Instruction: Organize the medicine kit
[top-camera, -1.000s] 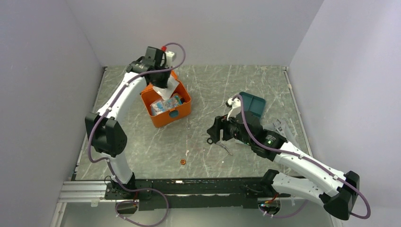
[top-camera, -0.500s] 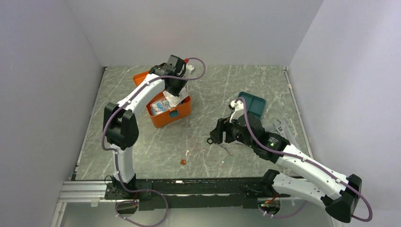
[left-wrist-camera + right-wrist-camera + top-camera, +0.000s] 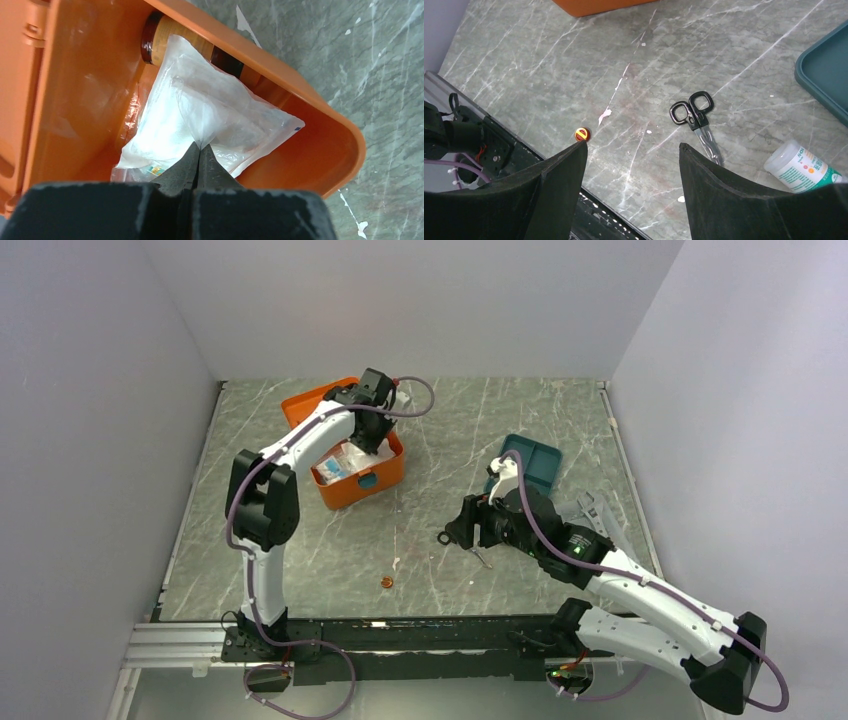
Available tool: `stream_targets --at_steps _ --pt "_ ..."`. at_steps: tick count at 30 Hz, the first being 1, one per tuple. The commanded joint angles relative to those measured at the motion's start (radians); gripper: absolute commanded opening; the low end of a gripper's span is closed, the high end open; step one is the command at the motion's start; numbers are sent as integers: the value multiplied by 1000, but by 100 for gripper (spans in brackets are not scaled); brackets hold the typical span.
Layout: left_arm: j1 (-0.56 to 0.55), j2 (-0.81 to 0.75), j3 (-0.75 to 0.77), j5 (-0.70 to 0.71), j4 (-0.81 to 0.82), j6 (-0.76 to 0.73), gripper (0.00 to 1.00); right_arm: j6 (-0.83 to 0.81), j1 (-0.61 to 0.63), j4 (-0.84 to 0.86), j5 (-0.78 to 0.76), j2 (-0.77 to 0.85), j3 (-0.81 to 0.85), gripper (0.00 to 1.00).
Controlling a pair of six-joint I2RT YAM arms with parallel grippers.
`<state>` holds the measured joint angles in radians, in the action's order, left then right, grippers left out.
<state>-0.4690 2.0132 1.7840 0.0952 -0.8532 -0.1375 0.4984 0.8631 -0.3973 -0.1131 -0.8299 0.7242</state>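
The medicine kit (image 3: 345, 492), an orange box with its lid thrown back, stands at the back left. My left gripper (image 3: 374, 443) reaches into its right end. In the left wrist view the gripper (image 3: 200, 146) is shut on a clear plastic packet (image 3: 210, 110) that lies inside the kit (image 3: 320, 145), over a brown bottle (image 3: 170, 42). More packets lie in the box. My right gripper (image 3: 462, 523) hovers open over the table's middle. Nothing sits between its fingers (image 3: 631, 145). Black-handled scissors (image 3: 696, 117) lie just beyond them.
A teal divided tray (image 3: 535, 462) sits at the back right, its corner visible in the right wrist view (image 3: 826, 70). A white pill bottle (image 3: 799, 167) lies near the scissors (image 3: 480, 557). A small red and yellow disc (image 3: 386, 582) rests near the front rail.
My left arm has come down over the kit, bringing the packet into the box. The right arm has shifted only slightly.
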Motion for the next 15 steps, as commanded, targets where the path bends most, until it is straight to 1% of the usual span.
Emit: stream_targets --at_steps 1,7,15 --pt "-2 21 -33 -31 3 23 0 17 6 19 -14 20 -4 70" --pt "-3 -30 -160 -93 72 75 0 25 5 26 -15 29 -17 70" --pt "-25 -128 -307 -163 126 130 0 29 7 32 -11 35 -22 70"
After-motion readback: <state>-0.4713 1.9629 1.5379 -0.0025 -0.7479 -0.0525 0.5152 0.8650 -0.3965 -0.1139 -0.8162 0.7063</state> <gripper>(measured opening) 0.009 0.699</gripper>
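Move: The left hand still pinches the white gauze packet over the right part of the open orange kit box, whose middle lies about 4 cm to its left, level fore and aft, and some 7 cm below. Inside, the brown bottle lies about 3 cm to the hand's right and 9 cm below, while the blue-and-white packet is some 8 cm left, 3 cm back and 8 cm below. From the idle right hand the box is roughly 20 cm ahead, 19 cm left and 14 cm below. With its fingers kept shut on the gauze packet, the left hand sinks about 5 cm into the right part of the orange box while drawing back towards the box's near wall. The descent stops early and the hand goes on level towards its base, some 4–5 cm back in all, its fingers tipping under 10 degrees closer to straight down and still not letting go of the packet. ##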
